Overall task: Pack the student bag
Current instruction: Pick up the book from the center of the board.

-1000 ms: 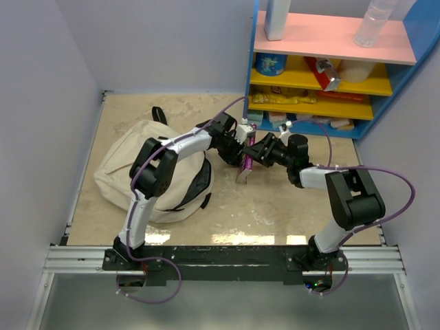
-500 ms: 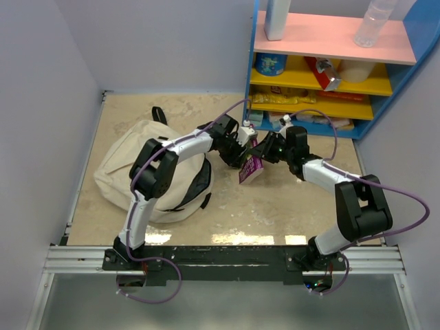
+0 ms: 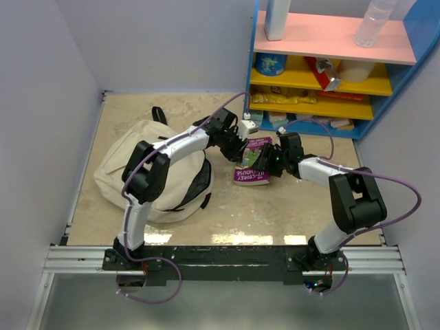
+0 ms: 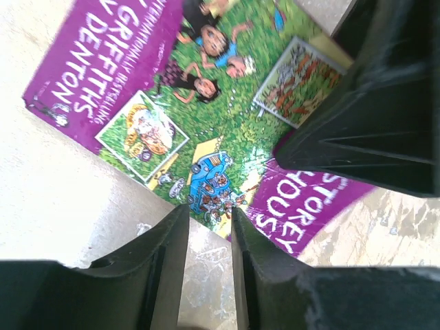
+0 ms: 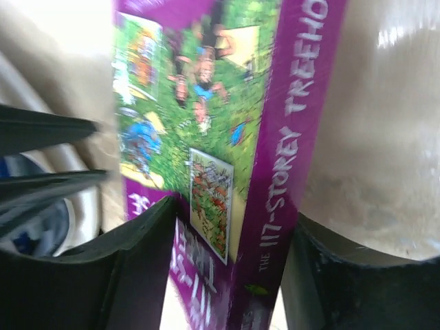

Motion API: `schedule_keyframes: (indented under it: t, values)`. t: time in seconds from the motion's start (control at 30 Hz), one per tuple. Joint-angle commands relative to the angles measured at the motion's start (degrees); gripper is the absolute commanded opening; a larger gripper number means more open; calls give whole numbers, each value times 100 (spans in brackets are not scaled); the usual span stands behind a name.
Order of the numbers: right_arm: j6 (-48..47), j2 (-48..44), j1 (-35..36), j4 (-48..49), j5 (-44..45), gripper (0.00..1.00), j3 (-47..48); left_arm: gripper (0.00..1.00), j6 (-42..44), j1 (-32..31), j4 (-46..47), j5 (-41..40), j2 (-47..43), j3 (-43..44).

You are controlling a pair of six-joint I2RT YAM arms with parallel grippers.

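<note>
The student bag (image 3: 137, 172), a beige backpack with its black-trimmed opening facing right, lies at the left of the table. A purple and green book (image 3: 251, 170) rests tilted on the table to the right of the bag. My left gripper (image 3: 237, 146) hovers at the book's far-left edge. In the left wrist view its fingers (image 4: 210, 210) stand slightly apart with only bare table between them and the book (image 4: 206, 117) just past the tips. My right gripper (image 3: 270, 163) is open at the book's right side, its jaws (image 5: 235, 210) loosely straddling the book's spine (image 5: 289, 137).
A blue shelf unit (image 3: 330, 75) with pink and yellow boards holds bottles, packets and boxes at the back right, close behind the grippers. Grey walls close in the left, back and right sides. Beige tabletop (image 3: 275, 213) lies between the book and the arm bases.
The book stood upright between the two grippers, tipped over while hanging from them, and now rests tilted on the table. The right gripper closed briefly and reopened; it has moved down and toward the arm bases, while the left has risen slightly.
</note>
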Motion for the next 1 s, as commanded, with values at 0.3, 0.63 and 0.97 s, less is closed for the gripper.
schedule_keyframes:
  t: [0.3, 0.63, 0.97]
  values:
    - [206, -216, 5, 514, -9, 0, -312, 31, 584, 194, -1159, -214, -1055, 645]
    - [523, -445, -47, 875, -405, 0, -269, 61, 1262, 274, -2557, -1532, -3147, -248]
    - [514, -462, -47, 796, -501, 0, -5, 76, 1086, 115, -2602, -1244, -4256, -1674]
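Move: The bag's mouth lies about 16 cm left of the left hand, some 10 cm back and 4 cm below; the book's middle is some 7 cm to that hand's right, 1 cm ahead and 3 cm below. From the right hand, whose open fingers straddle the spine, the book's middle is about 5 cm left, 2 cm ahead and 1 cm lower, with the bag's mouth roughly 27 cm left and 5 cm back. After dipping about a centimetre, the right hand closes its fingers from either side onto the book's spine, pinches it and eases up about 2 cm, rolling some 5 to 10 degrees with its left side rising. The left hand climbs away from the book's left edge, nearly 20 cm up, then swings left and back over the bag's mouth, tilting its fingers up about 20 degrees and opening them wide. ##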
